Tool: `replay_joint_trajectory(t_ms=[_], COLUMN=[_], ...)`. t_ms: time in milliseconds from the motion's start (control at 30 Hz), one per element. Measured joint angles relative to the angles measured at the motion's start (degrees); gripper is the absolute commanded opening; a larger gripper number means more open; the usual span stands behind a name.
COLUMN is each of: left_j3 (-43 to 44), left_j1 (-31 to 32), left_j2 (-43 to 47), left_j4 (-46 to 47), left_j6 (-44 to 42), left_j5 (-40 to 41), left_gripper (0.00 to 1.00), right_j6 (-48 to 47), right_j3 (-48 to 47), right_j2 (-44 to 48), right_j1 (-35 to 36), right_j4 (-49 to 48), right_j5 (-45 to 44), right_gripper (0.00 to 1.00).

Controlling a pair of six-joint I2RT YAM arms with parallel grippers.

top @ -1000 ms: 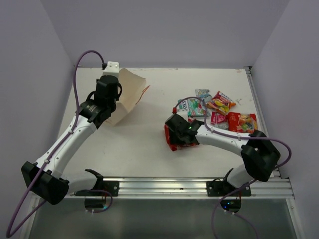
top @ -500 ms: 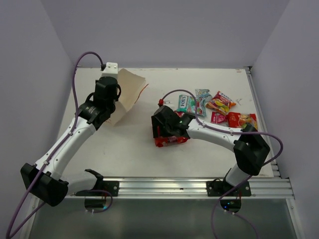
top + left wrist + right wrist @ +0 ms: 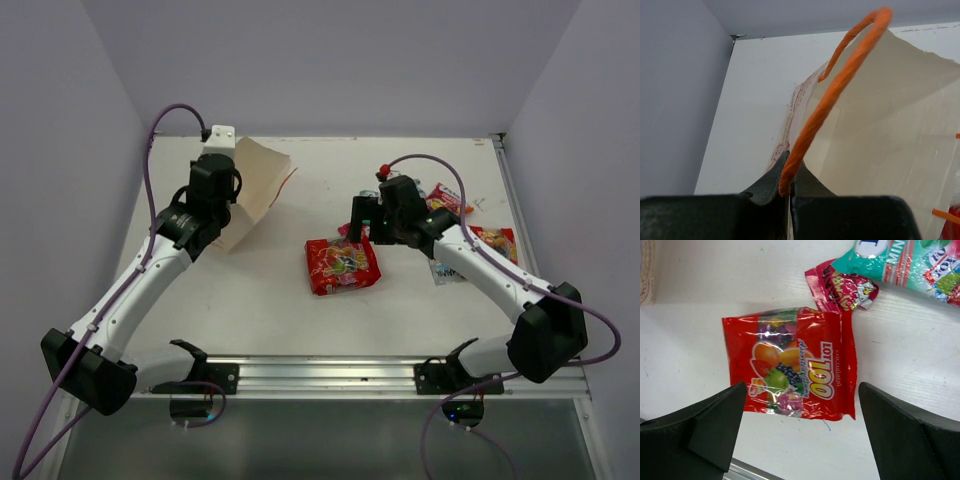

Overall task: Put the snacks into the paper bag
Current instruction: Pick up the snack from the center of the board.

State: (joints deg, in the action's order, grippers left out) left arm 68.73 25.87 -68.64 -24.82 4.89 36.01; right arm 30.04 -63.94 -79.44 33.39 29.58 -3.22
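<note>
A large red snack packet (image 3: 342, 265) lies flat near the table's middle, also in the right wrist view (image 3: 795, 365). My right gripper (image 3: 370, 220) (image 3: 802, 390) hovers above it, open, with nothing between the fingers. More snacks lie behind the right arm: a magenta packet (image 3: 840, 287), a teal-white one (image 3: 900, 262), a multicoloured one (image 3: 445, 203) and a second red one (image 3: 495, 240). The paper bag (image 3: 258, 185) (image 3: 880, 125) lies tilted at the back left. My left gripper (image 3: 213, 195) (image 3: 789, 172) is shut on its orange cord handle (image 3: 840, 75).
Grey walls close in the table on the left, back and right. A metal rail (image 3: 330, 372) runs along the near edge between the arm bases. The right arm's purple cable (image 3: 440, 165) loops over the snack pile.
The right gripper carried the red packet leftward, let it go on the table, opened wide and drew back up and to the right. The left arm and bag stayed put.
</note>
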Motion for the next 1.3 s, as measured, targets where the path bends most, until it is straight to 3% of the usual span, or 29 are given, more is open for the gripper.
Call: replay_joint_trajectory(t_ms=[333, 867, 1100, 1167, 1300], left_j3=[0.0, -0.1, -0.1, -0.1, -0.1], left_j1=[0.0, -0.3, -0.4, -0.4, -0.5], left_j2=[0.0, 0.0, 0.0, 0.0, 0.0], left_j4=[0.0, 0.0, 0.0, 0.0, 0.0], left_j6=[0.0, 0.0, 0.0, 0.0, 0.0], left_j5=[0.0, 0.0, 0.0, -0.1, -0.3], left_gripper=[0.0, 0.0, 0.0, 0.0, 0.0], right_j6=[-1.1, 0.9, 2.1, 2.6, 3.1], right_j3=[10.3, 19.1, 21.5, 22.1, 22.3], right_j2=[-0.9, -12.7, -14.7, -14.7, -14.4], right_j1=[-10.7, -14.6, -14.6, -14.7, -14.7], right_j4=[-5.7, -24.5, -32.8, -34.2, -35.8], right_j5=[15.3, 30.7, 36.0, 37.1, 38.7], right_gripper=[0.99, 0.98, 0.61, 0.56, 0.33])
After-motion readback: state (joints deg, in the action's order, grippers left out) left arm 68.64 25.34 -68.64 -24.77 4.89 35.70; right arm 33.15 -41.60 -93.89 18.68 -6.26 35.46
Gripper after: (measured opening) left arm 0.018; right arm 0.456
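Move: Ahead of the open right hand's grip by nothing, in fact some 2 cm back, lies the middle of the flat red snack, about 5 cm to the left and 13 cm below. A small pink snack sits by its far edge, some 6 cm ahead of the hand and 3 cm left; the teal snack is about 11 cm ahead and 4 cm right, both at table height. From the left hand, which still holds the paper bag, the red snack lies some 27 cm right, 7 cm back and 26 cm down. Sinking about 12 cm onto the right-hand part of the red snack, the right hand first swings some 3 cm right, then eases back left as it nears the table. The wrist turns some 30 degrees, bringing the fingers to point more to the left, and near the bottom they close from wide open to about half, pinching the pack between them. The left hand holds still on the bag. ##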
